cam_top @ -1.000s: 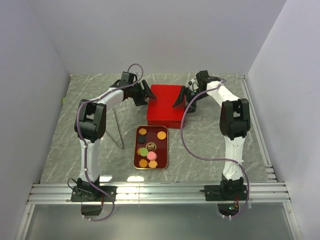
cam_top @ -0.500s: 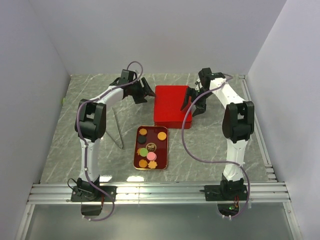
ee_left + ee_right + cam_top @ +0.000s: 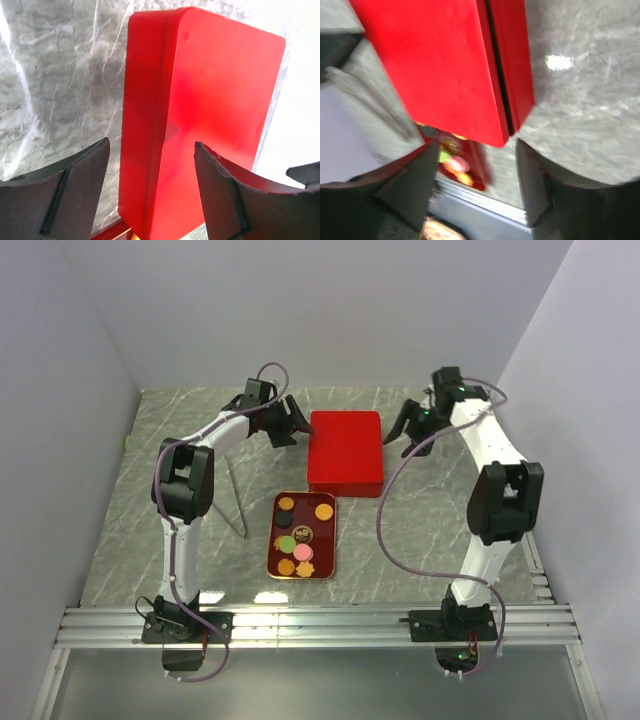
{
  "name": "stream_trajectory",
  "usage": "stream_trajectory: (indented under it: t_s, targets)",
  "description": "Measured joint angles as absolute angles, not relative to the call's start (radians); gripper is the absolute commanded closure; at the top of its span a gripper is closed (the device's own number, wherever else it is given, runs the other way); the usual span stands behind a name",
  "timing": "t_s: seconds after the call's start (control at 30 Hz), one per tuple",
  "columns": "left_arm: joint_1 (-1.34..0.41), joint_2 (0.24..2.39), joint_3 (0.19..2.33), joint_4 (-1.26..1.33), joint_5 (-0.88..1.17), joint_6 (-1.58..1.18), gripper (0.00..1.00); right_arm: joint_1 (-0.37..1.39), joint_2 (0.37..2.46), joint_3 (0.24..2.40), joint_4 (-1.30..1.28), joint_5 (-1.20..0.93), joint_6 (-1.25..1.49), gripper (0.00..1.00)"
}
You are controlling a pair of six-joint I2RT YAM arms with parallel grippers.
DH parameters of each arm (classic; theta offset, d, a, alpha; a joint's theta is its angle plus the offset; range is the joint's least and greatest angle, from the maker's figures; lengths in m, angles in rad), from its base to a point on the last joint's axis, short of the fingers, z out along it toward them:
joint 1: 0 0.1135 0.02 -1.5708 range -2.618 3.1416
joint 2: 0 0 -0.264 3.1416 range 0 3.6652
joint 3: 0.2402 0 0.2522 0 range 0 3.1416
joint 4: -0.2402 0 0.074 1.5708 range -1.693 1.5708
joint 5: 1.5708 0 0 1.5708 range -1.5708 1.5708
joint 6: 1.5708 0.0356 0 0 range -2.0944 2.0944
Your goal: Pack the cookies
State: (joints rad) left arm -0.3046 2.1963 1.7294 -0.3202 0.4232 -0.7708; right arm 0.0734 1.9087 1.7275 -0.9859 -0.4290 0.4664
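Observation:
The cookies [image 3: 300, 536], orange, green, pink and dark, lie in a dark red tray [image 3: 272, 540] in the middle of the table. Behind it sits a closed red box [image 3: 345, 452]. My left gripper [image 3: 297, 425] is open at the box's left edge. In the left wrist view the red box [image 3: 215, 90] lies just beyond the spread left gripper [image 3: 151, 142]. My right gripper [image 3: 405, 435] is open, a little apart from the box's right side. The right wrist view shows the box [image 3: 435, 65], the blurred cookies [image 3: 454, 163] and the open right gripper [image 3: 477, 142].
A thin bent metal rod [image 3: 236, 498] stands left of the tray. An aluminium rail [image 3: 320, 622] runs along the near edge with both arm bases. Grey walls close in the left, back and right sides.
The red box has slid a little to the right. My right arm has swung rightward and its gripper has come away from the box. The left gripper has hardly moved.

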Motion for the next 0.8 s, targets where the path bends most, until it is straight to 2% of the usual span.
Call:
stream_trajectory:
  t_s: [0.03,0.1,0.13,0.17,0.2,0.23,0.33,0.5,0.8]
  targets:
    - [-0.305,2.199,1.735,-0.32,0.424,-0.771,0.26,0.041,1.887,1.676,-0.938,-0.469,0.495,0.41]
    - [-0.305,2.204,1.741,-0.319,0.424,-0.771,0.26,-0.023,1.876,1.604,-0.873,-0.526,0.543,0.46]
    - [-0.305,2.206,1.743,-0.321,0.424,-0.771,0.26,-0.051,1.887,1.58,-0.846,-0.546,0.565,0.56]
    - [-0.306,2.207,1.745,-0.321,0.424,-0.771,0.26,-0.079,1.905,1.564,-0.821,-0.56,0.582,0.6]
    - [-0.306,2.208,1.745,-0.321,0.424,-0.771,0.26,-0.1,1.93,1.56,-0.801,-0.573,0.598,0.64]
    - [-0.307,2.208,1.747,-0.323,0.423,-0.771,0.26,-0.111,1.961,1.561,-0.783,-0.58,0.612,0.73]
    - [-0.312,2.208,1.755,-0.325,0.42,-0.771,0.26,-0.109,2.053,1.586,-0.748,-0.604,0.638,0.83]
    - [-0.333,2.225,1.81,-0.357,0.404,-0.769,0.26,-0.084,2.166,1.647,-0.73,-0.614,0.659,0.9]
    - [-0.385,2.279,1.926,-0.463,0.342,-0.735,0.27,0.013,2.306,1.789,-0.723,-0.611,0.665,0.91]
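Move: The red box's middle lies about 11 cm to the left of the right hand, 6 cm ahead and some 12 cm below. From the left hand it is about 10 cm to the right, 3 cm back and 6 cm below. The cookie tray is roughly 14 cm back and 20 cm left of the right hand, 14 cm lower. The metal tongs lie 15 cm back and 16 cm left of the left hand, 9 cm lower. The red box's right side is met by the right hand's fingers, which close nearly shut as that hand drops about 12 cm and goes forward some 7, swinging out to the right first and then back left against the side wall, its wrist tilting slightly. The left hand, fingers still open, shifts about 3.5 cm right over the box's left edge. ##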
